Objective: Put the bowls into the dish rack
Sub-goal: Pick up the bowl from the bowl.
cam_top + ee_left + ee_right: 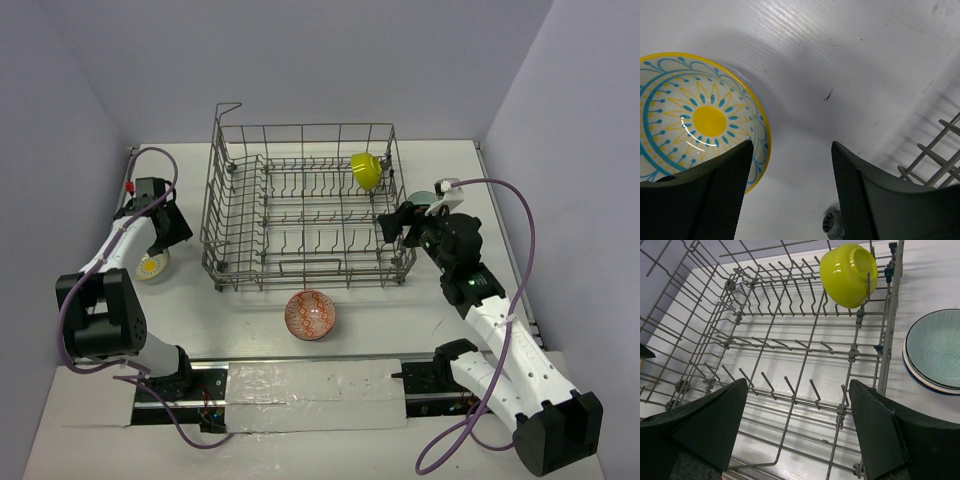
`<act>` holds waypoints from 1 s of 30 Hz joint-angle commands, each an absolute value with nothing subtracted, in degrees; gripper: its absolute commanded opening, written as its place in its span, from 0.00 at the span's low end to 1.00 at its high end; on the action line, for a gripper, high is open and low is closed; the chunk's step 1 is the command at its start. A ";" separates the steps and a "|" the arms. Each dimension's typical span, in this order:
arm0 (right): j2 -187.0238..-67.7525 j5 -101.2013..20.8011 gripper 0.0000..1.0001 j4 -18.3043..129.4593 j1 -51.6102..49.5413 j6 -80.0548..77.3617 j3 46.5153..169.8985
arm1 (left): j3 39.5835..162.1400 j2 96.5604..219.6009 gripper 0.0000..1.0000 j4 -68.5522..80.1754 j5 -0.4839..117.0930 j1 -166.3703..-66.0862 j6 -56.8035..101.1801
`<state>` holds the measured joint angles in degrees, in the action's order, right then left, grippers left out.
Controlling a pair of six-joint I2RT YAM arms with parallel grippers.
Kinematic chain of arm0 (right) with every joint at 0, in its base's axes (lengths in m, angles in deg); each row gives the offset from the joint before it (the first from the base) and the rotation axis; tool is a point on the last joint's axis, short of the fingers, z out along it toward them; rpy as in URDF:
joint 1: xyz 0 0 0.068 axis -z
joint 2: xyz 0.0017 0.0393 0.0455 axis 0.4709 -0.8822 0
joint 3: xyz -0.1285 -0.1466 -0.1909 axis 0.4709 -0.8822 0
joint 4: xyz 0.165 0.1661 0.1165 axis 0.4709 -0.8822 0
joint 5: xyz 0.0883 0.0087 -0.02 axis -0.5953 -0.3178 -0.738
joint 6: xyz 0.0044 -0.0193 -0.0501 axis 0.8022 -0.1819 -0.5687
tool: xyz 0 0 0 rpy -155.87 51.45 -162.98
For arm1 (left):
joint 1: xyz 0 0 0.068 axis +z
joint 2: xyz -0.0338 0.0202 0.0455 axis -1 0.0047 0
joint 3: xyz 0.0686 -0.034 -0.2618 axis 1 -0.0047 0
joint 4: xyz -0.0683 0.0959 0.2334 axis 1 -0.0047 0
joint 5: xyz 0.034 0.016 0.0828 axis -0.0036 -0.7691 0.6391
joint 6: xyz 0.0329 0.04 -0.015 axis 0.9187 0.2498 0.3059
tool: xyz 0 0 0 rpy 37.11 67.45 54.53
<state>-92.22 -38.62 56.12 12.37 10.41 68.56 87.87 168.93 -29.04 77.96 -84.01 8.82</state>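
The grey wire dish rack stands mid-table, and a lime bowl is tipped on its side among the tines at its far right. A red-white bowl sits on the table in front of the rack. My left gripper hangs open low over a yellow-rimmed, blue-patterned bowl. Its left finger is over the bowl's rim, and bare table lies between the jaws. My right gripper is open and empty above the rack's right side, in front of the lime bowl.
Stacked teal-striped bowls sit on the table just outside the rack's right wall, partly hidden behind my right arm in the top view. Rack wires show at the right of the left wrist view. Walls enclose the table on three sides.
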 commanded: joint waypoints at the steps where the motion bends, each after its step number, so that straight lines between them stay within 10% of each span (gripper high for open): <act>1: -92.27 -38.18 0.89 57.40 12.62 9.77 70.01 | 89.60 170.21 0.68 -28.37 77.46 -83.75 9.33; 18: -92.10 -38.01 0.89 57.23 12.71 9.68 69.93 | 89.34 172.50 0.51 -27.58 76.68 -83.75 9.86; 30: -92.62 -37.92 0.89 57.49 12.62 9.68 69.84 | 91.88 172.32 0.22 -27.93 74.04 -84.54 9.86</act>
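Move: The left hand is poised just beyond the forward-right rim of the white patterned bowl; the bowl's middle lies about 6 cm to its left, 4 cm back and 4 cm below. The dish rack's middle is roughly 32 cm to the hand's right and 9 cm ahead, at about hand height. From the idle right hand, the patterned bowl is some 56 cm left, 10 cm back and 20 cm lower. The left hand sinks about 2 cm astride the patterned bowl's right rim and closes its fingers, pinching it. ##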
